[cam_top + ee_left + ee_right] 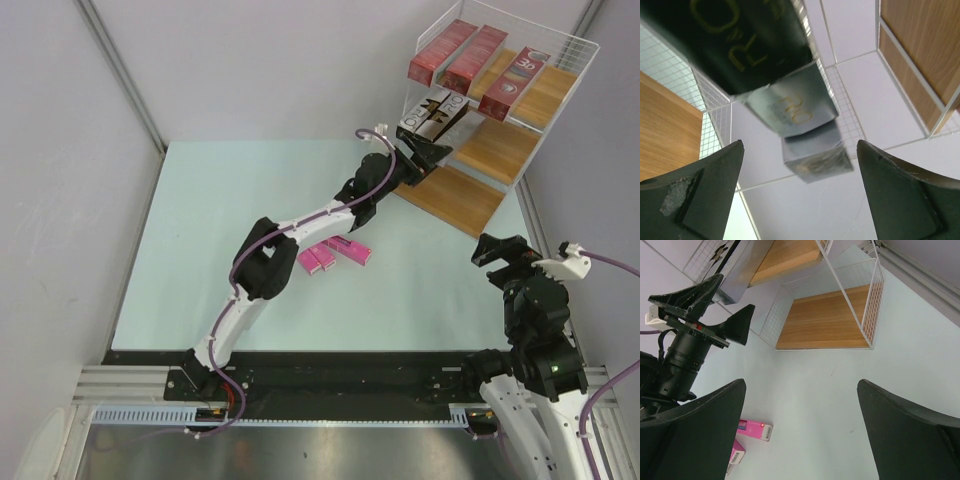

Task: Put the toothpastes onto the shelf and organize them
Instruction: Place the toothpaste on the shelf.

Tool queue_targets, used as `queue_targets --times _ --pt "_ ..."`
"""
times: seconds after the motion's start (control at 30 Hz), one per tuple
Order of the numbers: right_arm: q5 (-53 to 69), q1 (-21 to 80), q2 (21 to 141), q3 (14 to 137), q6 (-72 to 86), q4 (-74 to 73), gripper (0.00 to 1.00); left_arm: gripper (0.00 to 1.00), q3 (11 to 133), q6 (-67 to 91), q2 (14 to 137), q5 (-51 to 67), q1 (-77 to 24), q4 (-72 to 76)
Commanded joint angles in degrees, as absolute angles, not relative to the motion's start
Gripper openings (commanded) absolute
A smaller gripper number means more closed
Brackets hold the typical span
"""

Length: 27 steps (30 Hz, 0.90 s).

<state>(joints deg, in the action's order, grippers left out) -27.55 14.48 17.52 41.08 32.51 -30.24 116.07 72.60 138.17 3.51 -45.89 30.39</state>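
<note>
The shelf (573,50) stands at the far right with three dark red toothpastes (475,58) on its top board. Silver-grey and black toothpastes (436,115) lie on the middle board. My left gripper (428,150) is open just in front of them, holding nothing. In the left wrist view the left gripper (800,200) shows wide-apart fingers below the silver-grey carton ends (815,156), not touching them. Pink toothpastes (335,255) lie on the table beside the left forearm. My right gripper (492,250) hovers open and empty near the right side; in its wrist view the right gripper (800,435) looks over the pink cartons (755,429).
The shelf's bottom board (825,320) is bare wood, with a white wire side panel (874,305) at its right. The left arm (300,225) stretches diagonally across the pale green table (200,250). Grey walls close in left and right.
</note>
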Motion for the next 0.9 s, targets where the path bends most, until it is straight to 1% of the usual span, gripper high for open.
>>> queue_targets --times 0.0,0.13,0.43,0.67,0.8,0.87 --pt "-26.99 14.33 18.28 43.42 32.17 -30.41 1.0 1.0 112.86 69.79 131.93 6.42 -46.05 38.22" --pt "-26.46 14.24 18.54 43.42 32.34 -30.59 1.0 1.0 106.11 67.94 129.29 6.86 -46.05 46.46" --pt "-25.23 14.24 19.86 43.42 32.87 -30.67 1.0 1.0 96.96 64.16 123.05 7.73 -45.97 51.41" --pt "-23.82 14.33 21.18 43.42 33.31 -30.67 1.0 1.0 90.27 60.75 119.01 8.79 -45.18 51.77" --pt "-22.77 14.15 21.97 43.42 33.75 -30.67 1.0 1.0 83.69 54.7 114.97 9.4 -44.04 48.79" --pt "-22.15 14.15 22.67 43.42 33.93 -30.59 1.0 1.0 81.75 51.43 112.25 9.49 -43.68 44.66"
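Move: The left hand, empty and wide open, is at the near end of the silver toothpaste box on the middle shelf; the box's middle lies some 6 cm ahead and 6 cm right, about level. The pair of black boxes beside it centres about 9 cm ahead and 1 cm left, level. On the table the nearest pink box is about 7 cm back, 12 cm left and 26 cm below. From the right hand, the silver box is roughly 30 cm ahead and 9 cm left, level. Back and to the left, about 6 cm each way, the left hand withdraws from the silver box with its fingers staying wide open. It dips slightly, climbs about 5 cm, then starts sinking again, the wrist tipping up some 15 degrees. The empty right hand eases a little down and left. ##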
